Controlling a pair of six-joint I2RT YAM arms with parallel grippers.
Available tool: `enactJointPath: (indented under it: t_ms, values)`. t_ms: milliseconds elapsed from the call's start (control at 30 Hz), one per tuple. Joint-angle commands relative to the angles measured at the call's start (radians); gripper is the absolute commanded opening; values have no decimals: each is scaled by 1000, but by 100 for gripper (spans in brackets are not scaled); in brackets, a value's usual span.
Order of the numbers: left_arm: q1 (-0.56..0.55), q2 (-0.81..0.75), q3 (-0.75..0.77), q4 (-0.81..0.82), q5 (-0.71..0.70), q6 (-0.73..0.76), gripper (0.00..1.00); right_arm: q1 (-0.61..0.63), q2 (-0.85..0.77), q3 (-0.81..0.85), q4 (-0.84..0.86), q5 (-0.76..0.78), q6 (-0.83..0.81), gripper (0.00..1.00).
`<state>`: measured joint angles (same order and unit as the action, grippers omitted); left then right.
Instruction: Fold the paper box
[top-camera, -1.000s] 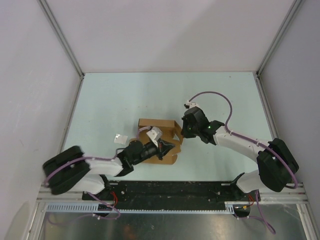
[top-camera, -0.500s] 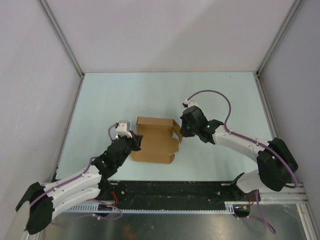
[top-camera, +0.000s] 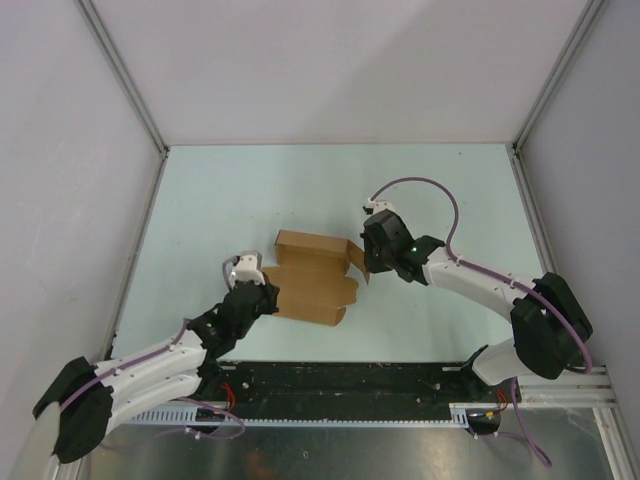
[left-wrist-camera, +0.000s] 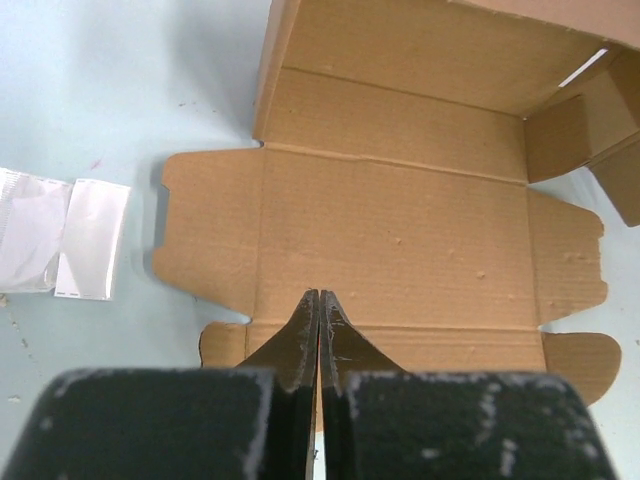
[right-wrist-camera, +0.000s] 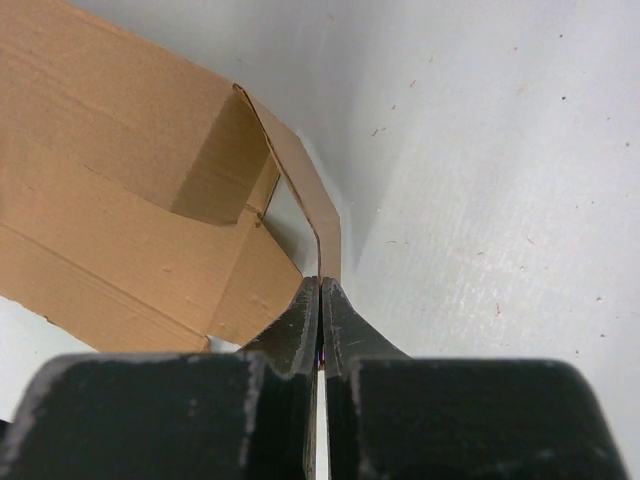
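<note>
The paper box (top-camera: 312, 285) is a brown cardboard sheet lying mostly flat in the middle of the pale table, with its far panel (left-wrist-camera: 420, 40) raised. My left gripper (top-camera: 270, 297) is shut at the sheet's near left. In the left wrist view its tips (left-wrist-camera: 320, 296) sit over the crease of the near flap with nothing between them. My right gripper (top-camera: 366, 268) is shut at the box's right end. In the right wrist view its tips (right-wrist-camera: 321, 283) meet the lower edge of an upright end flap (right-wrist-camera: 325, 225); the frames do not show if the flap is pinched.
A small white scrap of paper (left-wrist-camera: 65, 240) lies on the table just left of the box. The left arm hides it in the top view. Grey walls with metal posts (top-camera: 125, 75) enclose the table. A black rail (top-camera: 330, 380) runs along the near edge.
My left arm has swung from across the box's front to its left side, then moved in over the near left flap. The box lies flatter. My right gripper has hardly moved.
</note>
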<state>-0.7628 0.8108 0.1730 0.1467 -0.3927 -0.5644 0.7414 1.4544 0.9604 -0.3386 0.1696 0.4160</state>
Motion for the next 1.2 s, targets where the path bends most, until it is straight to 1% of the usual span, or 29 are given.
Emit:
enactJointPath:
  t_ms: [0,300,533,733,833,933,1067,1167]
  values:
    - [3,37,40,-4,-31,-31,0,-7,7,50,7,22,-19,0]
    - [2,116,82,-39,-51,-55,0,-28,8,78,-10,37,-59,0]
    - [2,64,77,-56,-75,-52,0,-71,17,84,-33,86,-172,0]
    - [2,65,85,-59,-87,-34,0,-89,17,84,-74,142,-330,0]
    - [2,102,89,-38,-74,-32,0,-112,12,84,-83,130,-393,0]
    - [2,148,83,23,-40,-35,1,-131,12,84,-77,107,-439,0]
    - [2,209,85,125,35,-51,1,-134,17,84,-57,85,-474,0]
    - [2,264,100,133,38,-45,0,-134,14,84,-45,71,-483,0]
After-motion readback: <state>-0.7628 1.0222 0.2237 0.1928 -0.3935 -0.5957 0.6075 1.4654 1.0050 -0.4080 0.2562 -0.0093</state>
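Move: The right hand still pinches the side flap at the box's back right corner; the box base is about 11 cm to its left, roughly level with it and 8 cm below, with the raised back wall 5 cm farther out than the base and 5 cm below the hand. The left hand, shut, is by the front panel's left end: that panel's middle is about 6 cm to its right and 4 below, the base 5 cm ahead and 7 right, the white packet some 6 ahead and 7 left. Keeping its pinch on the side flap, the right hand eases a little forward, then sweeps to its right, about 7 cm right and 4 cm forward in all, dragging the box along by the flap while the wrist turns some 20 degrees, so the fingers point less to the left. The left hand, fingers shut, stays near the box's front left corner and sinks about 2 cm with one brief lift on the way, its fingertips ending just left of the front panel's edge; whether they touch can't be seen. ##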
